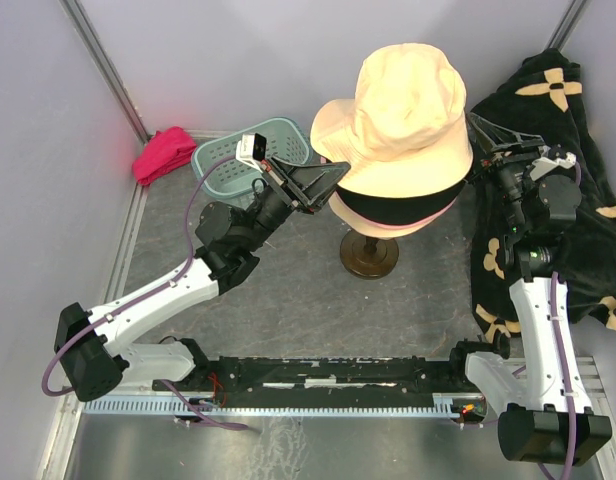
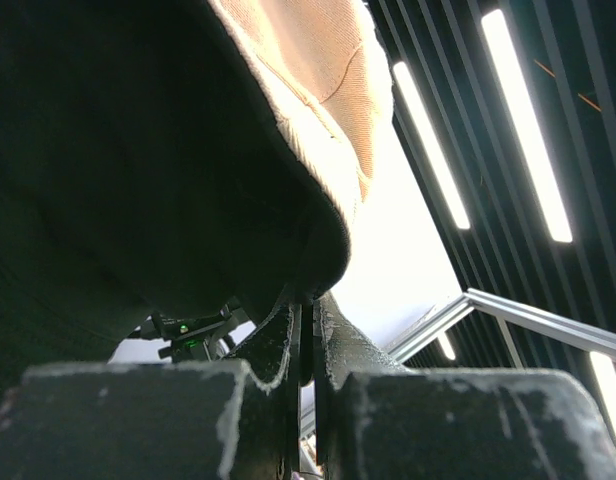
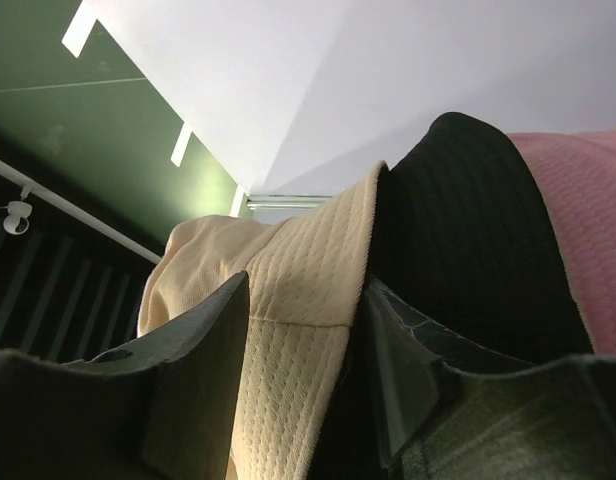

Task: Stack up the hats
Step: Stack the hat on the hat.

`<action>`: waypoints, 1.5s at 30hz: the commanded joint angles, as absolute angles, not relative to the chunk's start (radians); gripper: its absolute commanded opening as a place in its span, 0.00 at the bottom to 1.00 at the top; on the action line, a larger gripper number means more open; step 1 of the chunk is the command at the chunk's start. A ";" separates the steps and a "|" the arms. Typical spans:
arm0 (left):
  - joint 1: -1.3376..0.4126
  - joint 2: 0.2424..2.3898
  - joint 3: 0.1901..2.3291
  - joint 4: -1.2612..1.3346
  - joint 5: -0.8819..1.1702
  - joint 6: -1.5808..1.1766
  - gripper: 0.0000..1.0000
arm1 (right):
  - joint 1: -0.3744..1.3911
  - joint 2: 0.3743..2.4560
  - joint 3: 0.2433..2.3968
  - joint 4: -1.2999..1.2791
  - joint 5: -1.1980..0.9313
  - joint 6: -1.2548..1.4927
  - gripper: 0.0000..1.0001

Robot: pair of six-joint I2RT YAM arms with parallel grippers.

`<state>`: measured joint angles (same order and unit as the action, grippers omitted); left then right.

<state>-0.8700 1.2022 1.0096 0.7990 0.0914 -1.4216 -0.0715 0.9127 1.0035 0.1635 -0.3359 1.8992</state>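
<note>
A cream hat (image 1: 408, 110) sits on top of a black hat (image 1: 398, 207) and a pink hat (image 1: 386, 227) on a stand with a round brown base (image 1: 369, 254). My left gripper (image 1: 338, 168) is at the cream hat's left brim. In the left wrist view it (image 2: 310, 305) is shut on the brim's edge, with the cream hat (image 2: 318, 70) spreading overhead. At the right brim my right gripper (image 1: 476, 150) stands open. In the right wrist view the cream hat (image 3: 288, 300) hangs between its fingers (image 3: 198, 370), with the black hat (image 3: 458, 240) and the pink hat (image 3: 578, 200) beside it.
A teal basket (image 1: 238, 160) and a magenta cloth (image 1: 163, 153) lie at the back left. A large black cloth with beige flowers (image 1: 558, 100) is draped along the right side behind the right arm. Walls close the cell on three sides.
</note>
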 commanded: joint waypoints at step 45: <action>-0.659 1.124 0.850 0.819 0.081 -1.476 0.56 | -0.076 0.916 0.945 0.345 -0.320 1.940 0.02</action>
<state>-0.7063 1.0901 0.8158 0.7837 0.0387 -1.4380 -0.0731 0.9203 0.9474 0.2859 -0.3172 1.9301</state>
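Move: The cream hat's left, near brim is already in the left hand's shut fingers; the hat's middle lies about 7 cm ahead, 10 cm right and 4 cm above that hand. The black hat sits just beneath it, 7 cm ahead, 10 right, 3 below, and the pink hat under that, some 3 cm lower. From the right hand, its half-open fingers astride the right brim, the cream hat's middle is roughly 13 cm left, 2 back, 3 up. The cream hat's right brim gets pinched as the right hand stays nearly in place and shuts its fingers. Its left brim is carried down about 4 cm and let go, the left fingers opening to a bit over half on the way; the left hand then swings some 5 cm left and 4 cm forward, away from the hat, turning counter-clockwise about 10 degrees. ##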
